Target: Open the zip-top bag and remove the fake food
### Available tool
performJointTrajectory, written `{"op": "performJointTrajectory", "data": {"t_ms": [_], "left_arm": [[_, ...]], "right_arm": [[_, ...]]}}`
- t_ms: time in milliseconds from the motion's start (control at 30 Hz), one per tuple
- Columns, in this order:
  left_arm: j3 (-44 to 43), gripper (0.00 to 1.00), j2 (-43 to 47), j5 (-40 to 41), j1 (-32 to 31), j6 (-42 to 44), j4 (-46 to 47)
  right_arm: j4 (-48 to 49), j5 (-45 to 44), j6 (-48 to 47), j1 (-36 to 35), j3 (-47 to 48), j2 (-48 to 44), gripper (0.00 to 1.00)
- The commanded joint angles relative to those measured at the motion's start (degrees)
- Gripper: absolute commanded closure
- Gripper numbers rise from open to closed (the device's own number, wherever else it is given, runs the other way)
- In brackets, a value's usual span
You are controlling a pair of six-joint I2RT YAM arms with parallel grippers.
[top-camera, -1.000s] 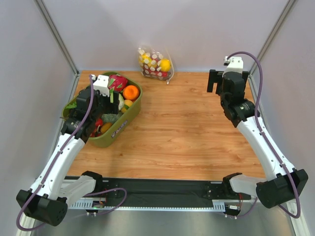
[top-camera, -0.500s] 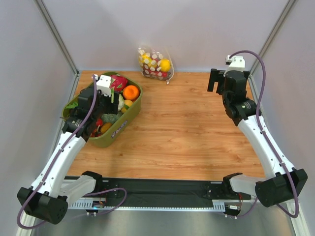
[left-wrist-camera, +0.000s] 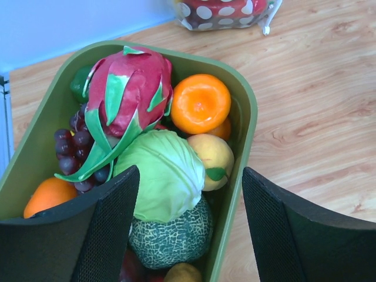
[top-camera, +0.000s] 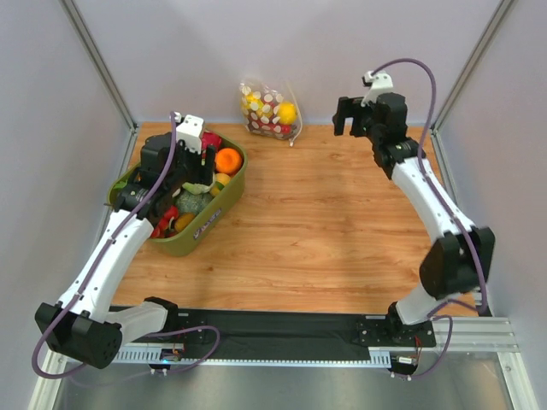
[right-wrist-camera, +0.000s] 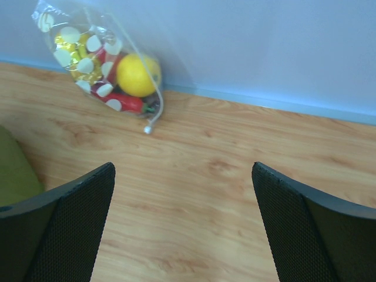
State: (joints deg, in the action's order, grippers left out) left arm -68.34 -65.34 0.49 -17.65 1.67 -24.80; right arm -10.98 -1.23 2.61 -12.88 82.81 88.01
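Observation:
The zip-top bag, clear with pale dots, leans against the back wall at the table's far edge. It also shows in the right wrist view and at the top of the left wrist view. Inside it is the fake food: a yellow lemon, a red chili and other pieces I cannot make out. My right gripper is open and empty, above the table to the right of the bag. My left gripper is open and empty, above the bin.
The olive-green bin at the left holds a pink dragon fruit, a green cabbage, an orange, grapes and a melon. Grey walls enclose the wooden table.
My right arm has swung left and toward the back wall, closer to the bag. My left gripper has shifted a little right and back over the bin.

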Motion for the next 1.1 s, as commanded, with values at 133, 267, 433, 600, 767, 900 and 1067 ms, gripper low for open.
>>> {"op": "performJointTrajectory", "data": {"t_ms": [133, 267, 433, 600, 767, 900, 1067], "left_arm": [[2.5, 0.21, 2.7, -0.7, -0.1, 2.6, 3.7], [4.3, 0.20, 3.3, 1.7, 0.0, 3.4, 4.9], [4.8, 0.20, 1.4, 0.2, 0.0, 2.6, 4.4], [4.4, 0.20, 0.2, -1.4, 0.0, 2.5, 3.9], [4.5, 0.20, -0.3, -1.5, -0.1, 2.6, 3.6], [4.2, 0.20, -0.6, -1.9, -0.1, 2.7, 2.9], [4.4, 0.20, -0.1, -0.9, -0.1, 3.2, 2.5]], "right_arm": [[6.4, 18.5, 5.6, 0.0, 22.2, 27.0, 0.00], [10.4, 24.7, 8.2, -0.1, 32.2, 37.4, 0.00], [15.1, 26.9, 9.2, -0.9, 47.5, 51.0, 0.00], [17.8, 27.7, 9.0, -2.4, 57.0, 58.9, 0.00], [23.3, 25.9, 6.2, -4.5, 58.5, 62.0, 0.00], [23.6, 24.8, 2.5, -6.4, 63.3, 65.8, 0.00], [23.4, 23.0, 0.8, -7.5, 64.4, 67.7, 0.26]]}}
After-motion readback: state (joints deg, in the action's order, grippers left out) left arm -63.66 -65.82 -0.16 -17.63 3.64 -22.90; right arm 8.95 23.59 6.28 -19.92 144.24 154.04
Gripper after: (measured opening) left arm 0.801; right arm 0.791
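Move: The zip-top bag leans against the back wall, about 23 cm ahead of the right hand, 23 cm to its left and some 13 cm lower. In the bin, the orange lies roughly 14 cm back from the bag and 13 cm left of it, and the dragon fruit about 8 cm back and 20 cm left. From the left hand, over the bin, the bag is about 34 cm ahead, 19 cm right and 12 cm lower. Swooping forward and left by about 20 cm each and some 10 cm down, the open right hand goes to the zip-top bag, sinking early and ending with a mainly leftward sweep. Its wrist swings about 30 degrees counter-clockwise, and the fingers begin to close at the upper part of the bag, meeting the plastic. The left hand, still open and empty, sinks about 3 cm over the bin. ##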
